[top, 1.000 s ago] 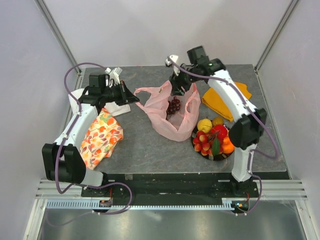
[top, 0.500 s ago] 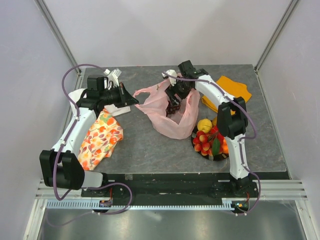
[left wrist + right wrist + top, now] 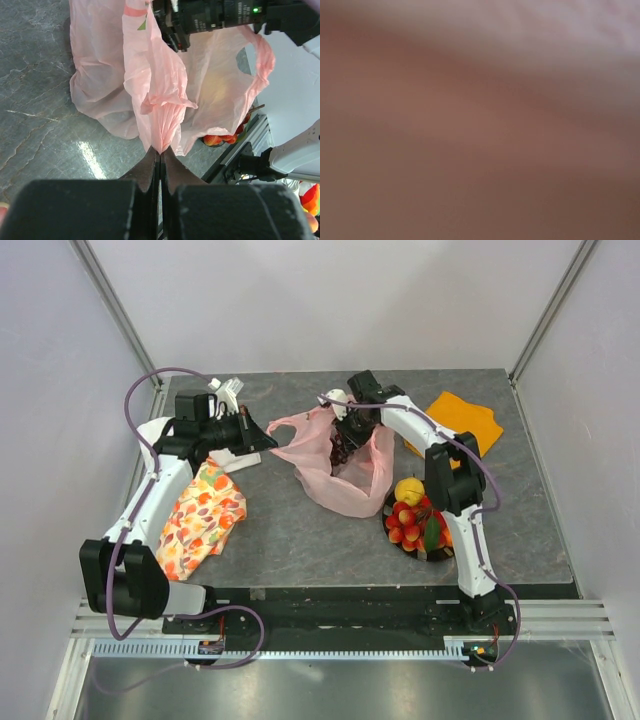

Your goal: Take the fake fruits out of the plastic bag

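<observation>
The pink plastic bag [image 3: 345, 480] lies mid-table with its mouth toward the back. My left gripper [image 3: 262, 440] is shut on one bag handle and holds it stretched to the left; the wrist view shows the pinched plastic [image 3: 161, 125] right at the closed fingertips [image 3: 150, 165]. My right gripper [image 3: 346, 440] is down in the bag's mouth, its fingers hidden by plastic. The right wrist view is only a pink-brown blur. The grape bunch is partly hidden under that gripper. Taken-out fruits [image 3: 418, 512], a yellow apple, a red berry cluster and an orange, lie in a pile right of the bag.
An orange cloth [image 3: 462, 420] lies at the back right. A floral orange-patterned cloth [image 3: 200, 515] lies at the front left beneath my left arm. A small white object [image 3: 228, 390] sits at the back left corner. The fruit pile rests on a dark dish [image 3: 432, 552].
My right arm has moved down into the bag's mouth, partly covering the grape bunch that showed a second ago. The left gripper has kept its hold on the handle.
</observation>
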Available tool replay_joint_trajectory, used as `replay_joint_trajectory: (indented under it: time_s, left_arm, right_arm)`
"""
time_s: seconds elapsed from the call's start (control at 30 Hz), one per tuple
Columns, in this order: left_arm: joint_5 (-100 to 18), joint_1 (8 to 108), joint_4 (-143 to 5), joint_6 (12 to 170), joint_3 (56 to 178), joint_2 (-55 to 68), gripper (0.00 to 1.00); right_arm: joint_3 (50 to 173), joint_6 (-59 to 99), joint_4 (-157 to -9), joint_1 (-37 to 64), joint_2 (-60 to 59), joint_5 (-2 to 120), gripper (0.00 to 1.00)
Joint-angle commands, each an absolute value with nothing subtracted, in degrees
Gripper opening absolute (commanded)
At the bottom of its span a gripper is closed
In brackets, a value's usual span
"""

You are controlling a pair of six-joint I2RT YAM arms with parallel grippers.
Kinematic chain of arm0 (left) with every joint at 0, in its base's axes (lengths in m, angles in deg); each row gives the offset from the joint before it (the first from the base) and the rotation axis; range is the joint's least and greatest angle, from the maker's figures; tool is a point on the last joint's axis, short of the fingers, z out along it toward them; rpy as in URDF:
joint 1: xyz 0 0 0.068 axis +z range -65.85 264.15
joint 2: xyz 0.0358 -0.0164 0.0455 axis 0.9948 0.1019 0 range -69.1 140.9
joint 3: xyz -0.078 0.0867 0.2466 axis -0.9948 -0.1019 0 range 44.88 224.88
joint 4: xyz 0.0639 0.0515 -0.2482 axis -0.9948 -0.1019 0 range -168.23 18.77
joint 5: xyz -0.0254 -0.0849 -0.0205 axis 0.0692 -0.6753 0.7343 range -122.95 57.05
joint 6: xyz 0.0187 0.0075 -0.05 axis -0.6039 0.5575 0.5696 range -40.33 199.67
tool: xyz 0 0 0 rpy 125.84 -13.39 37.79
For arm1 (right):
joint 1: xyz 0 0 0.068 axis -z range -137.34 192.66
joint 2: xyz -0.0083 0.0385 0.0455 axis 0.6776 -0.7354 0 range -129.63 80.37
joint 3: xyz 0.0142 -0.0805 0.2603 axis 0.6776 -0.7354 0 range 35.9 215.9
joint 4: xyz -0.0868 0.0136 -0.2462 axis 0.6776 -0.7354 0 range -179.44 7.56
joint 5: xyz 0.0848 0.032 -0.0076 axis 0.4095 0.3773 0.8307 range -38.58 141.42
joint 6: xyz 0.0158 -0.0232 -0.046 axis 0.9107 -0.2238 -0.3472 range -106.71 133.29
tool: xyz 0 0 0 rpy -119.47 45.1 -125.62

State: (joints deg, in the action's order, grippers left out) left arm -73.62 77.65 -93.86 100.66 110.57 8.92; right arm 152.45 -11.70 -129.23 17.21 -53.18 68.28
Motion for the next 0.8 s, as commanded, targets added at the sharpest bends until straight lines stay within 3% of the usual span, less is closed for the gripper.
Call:
replay_joint_trajectory:
  time_s: [0.0,0.2,0.4,0.6,0.77]
  left_arm:
    - [-72.9,77.7,-92.7,100.5,111.1,9.6,0.02]
    - [-72.9,78.3,-90.7,104.5,113.2,12.0,0.02]
    - [-72.1,78.8,-89.3,107.2,116.2,14.1,0.02]
    - [-72.9,83.4,-85.9,111.7,123.3,16.8,0.02]
    - [-75.4,80.9,-83.6,114.5,124.3,17.5,0.02]
  right_arm:
    - [154.0,-9.6,-128.5,17.1,-42.5,71.5,0.18]
    - [155.4,-9.3,-134.3,16.9,-31.3,75.7,0.11]
    - [154.6,-12.1,-141.2,16.9,-23.0,78.8,0.12]
    - [141.0,-14.6,-141.9,15.4,-18.5,74.2,0.12]
    - [138.3,-14.9,-141.2,7.3,-19.6,73.2,0.13]
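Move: The right hand already pinches the grapes deep in the bag. The plate of fruit, where the others were put, lies about 18 cm to its right and 19 cm back, roughly level with the fingertips; the orange cloth is some 24 cm right and 3 cm ahead. From the left hand, which holds a bag handle, the grapes are about 11 cm ahead, 15 cm right and 19 cm below, the plate 8 cm back and 33 cm right. The right hand keeps its pinch on the grapes and pulls them about 25 cm up out of the bottom of the bag, easing back as it climbs, then sinks some 7 cm while still drawing back towards the near side where the plate is, about 13 cm back in all. Meanwhile the left hand, still gripping the handle, dips slightly and then carries it about 8 cm forward, up and a little to the left, away from the plate, turning some 10 degrees counter-clockwise. ##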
